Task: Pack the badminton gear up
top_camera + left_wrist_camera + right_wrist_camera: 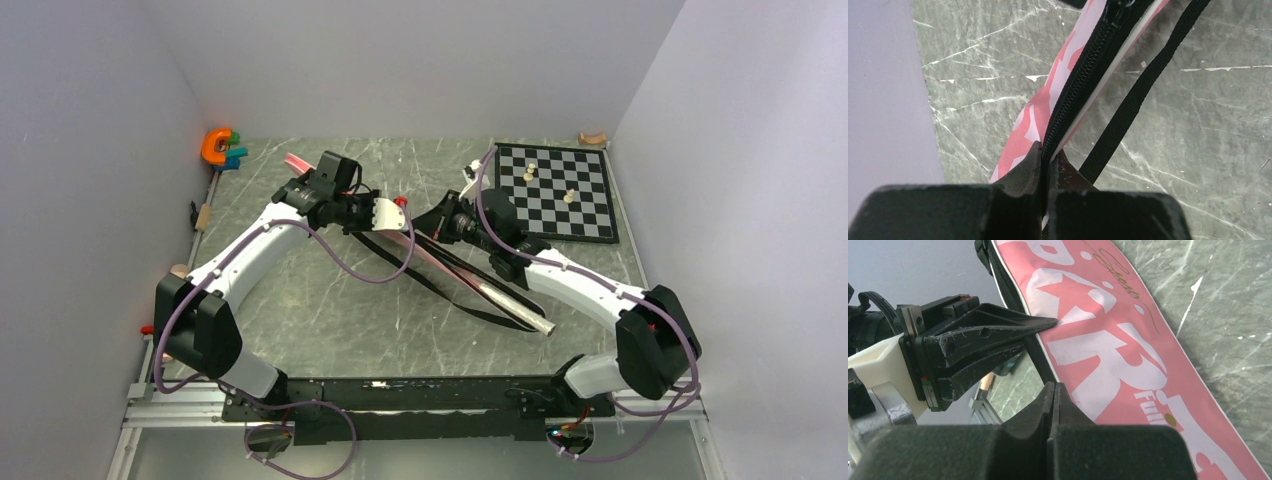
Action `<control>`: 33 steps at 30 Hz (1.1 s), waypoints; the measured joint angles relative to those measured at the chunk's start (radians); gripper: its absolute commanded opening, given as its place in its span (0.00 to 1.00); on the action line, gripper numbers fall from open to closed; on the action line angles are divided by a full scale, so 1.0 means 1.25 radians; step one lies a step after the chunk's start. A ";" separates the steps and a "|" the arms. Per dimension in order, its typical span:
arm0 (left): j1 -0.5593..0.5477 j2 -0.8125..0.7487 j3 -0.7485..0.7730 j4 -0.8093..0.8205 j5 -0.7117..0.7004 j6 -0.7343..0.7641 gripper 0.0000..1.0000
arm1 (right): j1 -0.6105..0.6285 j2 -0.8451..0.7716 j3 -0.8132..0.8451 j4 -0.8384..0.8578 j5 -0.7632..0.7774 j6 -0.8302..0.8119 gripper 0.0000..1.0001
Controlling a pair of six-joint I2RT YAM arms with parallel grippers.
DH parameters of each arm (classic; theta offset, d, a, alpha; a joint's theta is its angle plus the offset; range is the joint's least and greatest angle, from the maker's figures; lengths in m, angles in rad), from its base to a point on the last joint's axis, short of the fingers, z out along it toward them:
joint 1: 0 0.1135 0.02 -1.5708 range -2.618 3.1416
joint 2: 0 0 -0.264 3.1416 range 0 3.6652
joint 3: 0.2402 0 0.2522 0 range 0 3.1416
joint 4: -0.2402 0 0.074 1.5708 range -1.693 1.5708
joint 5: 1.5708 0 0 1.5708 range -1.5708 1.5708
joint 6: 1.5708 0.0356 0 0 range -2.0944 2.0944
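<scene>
The long pink racket bag (440,262) with white "SPORT" lettering (1128,345) lies slantwise across the middle of the table, stood up on its edge. My left gripper (388,213) is shut on the bag's black zipper edge (1083,75); its fingertips (1048,322) also show in the right wrist view. The black strap (1133,105) hangs loose beside it. My right gripper (1054,388) is shut right against the bag's zipper edge; nothing shows between its fingers. A silvery tube end (540,323) shows at the bag's near right end. Rackets and shuttlecocks are out of view.
A black-and-white chessboard (585,205) with pale pieces lies at the back right. An orange and teal toy (220,148) sits in the back left corner. Grey walls close in the left, back and right sides.
</scene>
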 measured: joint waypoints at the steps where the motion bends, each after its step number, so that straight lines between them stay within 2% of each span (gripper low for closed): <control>1: -0.001 0.000 0.000 0.000 0.000 0.000 0.00 | -0.002 -0.006 -0.004 -0.004 0.003 -0.001 0.00; 7: -0.001 0.000 0.000 0.000 -0.002 0.000 0.00 | -0.005 -0.070 -0.027 -0.064 0.034 -0.017 0.00; 21: -0.003 0.002 0.006 0.003 -0.004 -0.007 0.00 | -0.013 -0.360 -0.145 -0.286 0.135 -0.054 0.00; 31: -0.003 0.008 0.010 0.001 -0.015 -0.007 0.00 | -0.014 -0.449 -0.155 -0.422 0.183 -0.099 0.00; 32: -0.003 0.009 0.010 0.001 -0.015 -0.007 0.00 | -0.014 -0.450 -0.150 -0.439 0.184 -0.108 0.07; 33: -0.003 0.010 0.010 0.001 -0.015 -0.007 0.00 | -0.014 -0.450 -0.146 -0.448 0.184 -0.114 0.19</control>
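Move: The zip slider of the pink racket bag is already in the right fingertips; the zip's lower end, where it is being drawn, lies about 27 cm to this hand's right, 15 cm back and 14 cm below. The racket handle end is some 3 cm farther right, and the loose strap crosses the table 7 cm right, 5 back and 16 below. From the left hand, that zip end is about 34 cm right, 18 back and 13 below. The bag's zip slider, still pinched in the right hand's shut fingers, is drawn along the open edge away from the left hand and towards the handle end, some 12 cm right and 8 cm back, sinking slightly at the end as the wrist turns about 10 degrees clockwise and rolls its left side down some 15. The left hand stays put, keeping its grip on the zipped edge as the anchor. ##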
